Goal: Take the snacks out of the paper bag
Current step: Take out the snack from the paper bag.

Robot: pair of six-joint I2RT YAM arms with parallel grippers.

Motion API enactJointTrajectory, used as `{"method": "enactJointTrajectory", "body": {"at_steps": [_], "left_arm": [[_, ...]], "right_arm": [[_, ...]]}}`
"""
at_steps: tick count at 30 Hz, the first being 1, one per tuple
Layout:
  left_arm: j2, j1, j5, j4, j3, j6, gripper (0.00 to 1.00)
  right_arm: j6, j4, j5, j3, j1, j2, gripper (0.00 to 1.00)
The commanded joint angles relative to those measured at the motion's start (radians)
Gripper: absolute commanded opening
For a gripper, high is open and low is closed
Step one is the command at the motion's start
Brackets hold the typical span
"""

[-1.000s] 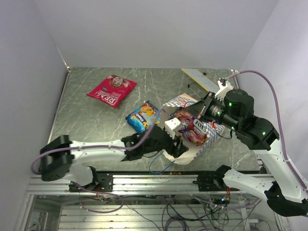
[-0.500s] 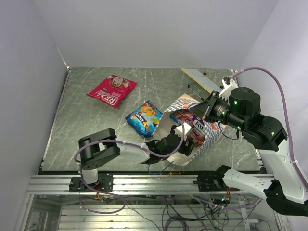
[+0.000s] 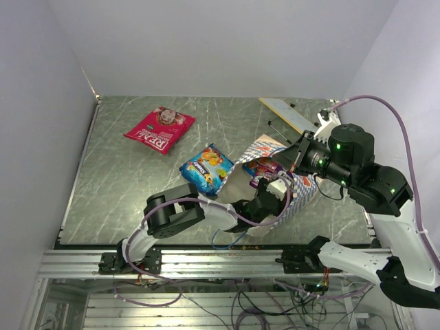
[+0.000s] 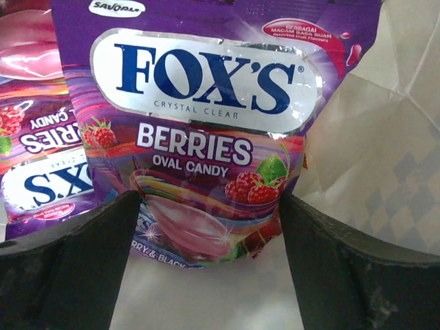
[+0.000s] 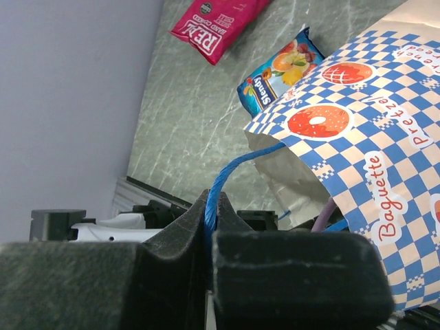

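Note:
The blue-and-white checkered paper bag (image 3: 302, 196) lies on its side at the right, its mouth facing left. My right gripper (image 3: 294, 159) is shut on the bag's blue string handle (image 5: 223, 182) and holds the mouth up; the checkered side (image 5: 364, 137) fills the right part of the right wrist view. My left gripper (image 3: 278, 184) is inside the bag. It is open (image 4: 210, 210), with its jaws on either side of the lower end of a purple Fox's Berries candy packet (image 4: 206, 124). A second Fox's packet (image 4: 41, 158) lies to its left. The red-pink packet (image 3: 159, 129) and the blue packet (image 3: 205, 167) lie on the table outside the bag.
A flat tan card strip (image 3: 285, 113) lies at the back right of the grey marble table (image 3: 124, 185). Grey walls stand on the left, back and right. The left arm's links stretch along the front edge toward the bag.
My left arm has swung right and pushed its gripper deeper into the bag's mouth. My right gripper has kept hold of the handle and shifted slightly.

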Motion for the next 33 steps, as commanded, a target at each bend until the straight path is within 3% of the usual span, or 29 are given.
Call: {"method": "enactJointTrajectory", "body": {"at_steps": [1, 4, 10, 12, 23, 33], "left_arm": [[0.045, 0.004, 0.005, -0.032, 0.074, 0.018, 0.87], [0.049, 0.013, 0.026, -0.066, 0.093, 0.000, 0.76], [0.001, 0.035, 0.068, -0.104, 0.074, -0.019, 0.36], [-0.033, 0.037, 0.068, -0.124, 0.062, -0.020, 0.27], [-0.253, 0.037, 0.116, -0.290, -0.048, -0.095, 0.08], [-0.573, 0.035, 0.280, -0.665, -0.086, -0.109, 0.07]], "right_arm": [[-0.021, -0.013, -0.006, 0.057, 0.002, -0.006, 0.00], [-0.029, -0.007, 0.002, 0.060, 0.003, -0.009, 0.00], [-0.041, -0.002, 0.017, 0.064, 0.002, -0.013, 0.00], [-0.045, 0.008, 0.022, 0.060, 0.003, -0.017, 0.00], [-0.048, 0.060, 0.067, 0.011, 0.003, -0.075, 0.00], [-0.074, 0.123, 0.123, -0.060, 0.002, -0.126, 0.00]]}}
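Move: The Fox's candy pouch stands between and just beyond the open left fingers, inside the tipped paper bag: its middle about 2 cm ahead, 2 cm right and 2 cm above that hand. A second Fox's pouch leans roughly 8 cm ahead and 5 cm left of the hand; the blue snack bag lies outside, some 10 cm ahead, 25 cm left and 5 cm lower. From the right hand the target pouch is about 5 cm ahead, 3 cm right and 30 cm below. Ease the left gripper about 1 cm farther in while shutting the fingers on the Fox's pouch across its middle, then draw it back out towards the bag's mouth, some 8 cm left, 7 cm up and 4 to 5 cm back, fingers dipping about 10 degrees. Keep the right gripper shut on the blue handle, shifting it about 3 cm right and slightly up. ##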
